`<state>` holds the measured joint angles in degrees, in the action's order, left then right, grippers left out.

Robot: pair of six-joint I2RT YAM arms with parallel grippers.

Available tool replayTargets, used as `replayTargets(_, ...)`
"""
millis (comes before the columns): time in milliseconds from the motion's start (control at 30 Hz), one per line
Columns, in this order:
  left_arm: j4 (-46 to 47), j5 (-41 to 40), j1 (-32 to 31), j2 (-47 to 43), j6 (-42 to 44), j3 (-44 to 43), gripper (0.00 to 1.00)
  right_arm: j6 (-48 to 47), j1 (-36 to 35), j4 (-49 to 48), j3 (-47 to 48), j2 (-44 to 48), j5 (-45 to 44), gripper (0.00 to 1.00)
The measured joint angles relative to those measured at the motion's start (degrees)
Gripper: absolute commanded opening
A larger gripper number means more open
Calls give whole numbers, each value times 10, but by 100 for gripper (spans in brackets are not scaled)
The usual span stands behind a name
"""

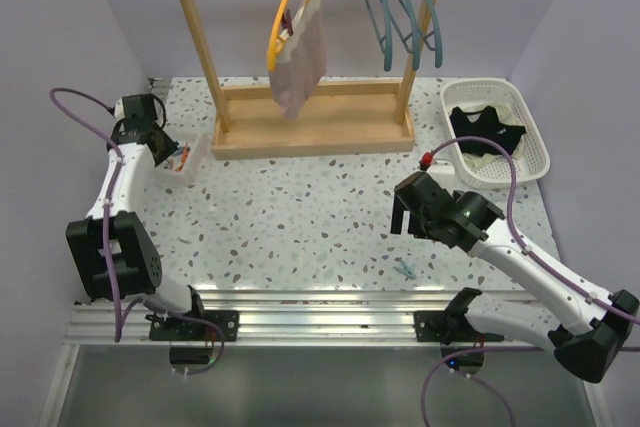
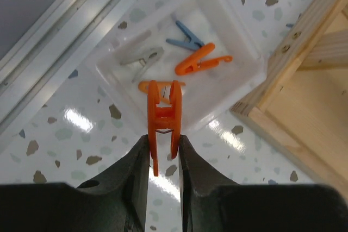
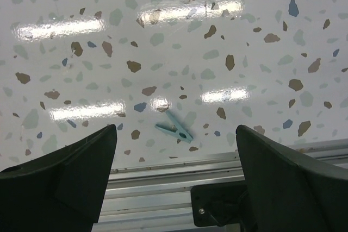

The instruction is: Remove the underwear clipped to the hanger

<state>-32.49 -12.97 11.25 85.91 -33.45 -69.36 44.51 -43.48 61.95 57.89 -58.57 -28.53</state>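
Observation:
A dusty pink-mauve underwear (image 1: 300,62) hangs clipped to the yellow hanger (image 1: 285,17) on the wooden rack. The black underwear (image 1: 487,127) lies in the white basket (image 1: 541,147) at the right. At the far left, my left gripper (image 1: 168,152) hovers over a clear tray (image 1: 196,155). In the left wrist view it (image 2: 163,145) is shut on an orange clothespin (image 2: 163,113) that points toward the tray (image 2: 255,71). My right gripper (image 1: 405,222) hangs open above the table's front, holding nothing; a teal clothespin (image 3: 174,127) lies on the table below it.
The tray holds a blue clothespin (image 2: 185,36), two orange ones (image 2: 201,62) and a pale one (image 2: 138,55). The rack's wooden base (image 1: 310,132) stands mid-table, right of the tray. Several teal hangers (image 1: 400,2) hang on the rail. An aluminium rail (image 1: 320,307) runs along the near edge.

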Motion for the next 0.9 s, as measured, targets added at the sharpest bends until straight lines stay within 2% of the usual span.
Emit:
replayTargets(133,33,13,21,59,16,-59,0,0,0,-2,-9,0,11,94)
replayTargets(167,40,17,24,74,18,-74,2,0,0,-2,-9,1,11,94)
replayTargets(233,56,29,28,100,24,-97,12,-1,0,-2,-10,1,11,95)
replayTargets(267,64,36,28,112,27,-104,29,-2,0,-2,-10,1,11,95)
replayTargets(333,75,50,28,134,38,-110,49,-3,0,-2,-10,1,11,96)
replayTargets(367,77,57,28,143,45,-112,65,-4,0,-2,-10,1,11,97)
replayTargets(567,81,101,29,179,62,-113,100,-6,0,2,-10,2,10,98)
replayTargets(767,81,172,4,105,63,-71,100,4,1,18,-9,9,-8,98)
replayTargets(833,69,191,-40,68,67,-66,100,18,3,30,-9,10,-22,98)
replayTargets(900,72,215,-111,25,67,-41,100,38,5,46,-9,10,-35,98)
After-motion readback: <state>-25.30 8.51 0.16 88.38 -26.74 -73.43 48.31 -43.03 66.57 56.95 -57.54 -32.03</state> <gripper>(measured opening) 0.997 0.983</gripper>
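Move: The open clip box that the left hand's orange clip is bound for lies about 9 cm ahead of that hand, 2 cm to its left and 13 cm below. The wooden rack's base is centred some 20 cm ahead and 35 cm to the right, about 13 cm lower, with the hanging pink underwear about over it, roughly 10 cm higher than the hand. From the empty right hand the clip box is about 27 cm ahead, 60 cm left and 15 cm down. Carrying the orange clip already in its fingers, the left hand glides about 8 cm forward over the clip box, dips some 3 cm and opens wide to let the clip go. Then it lifts and sweeps about 15 cm right and a little back, away from the box and towards the rack, swinging some 30 degrees clockwise with its fingers wide open. ##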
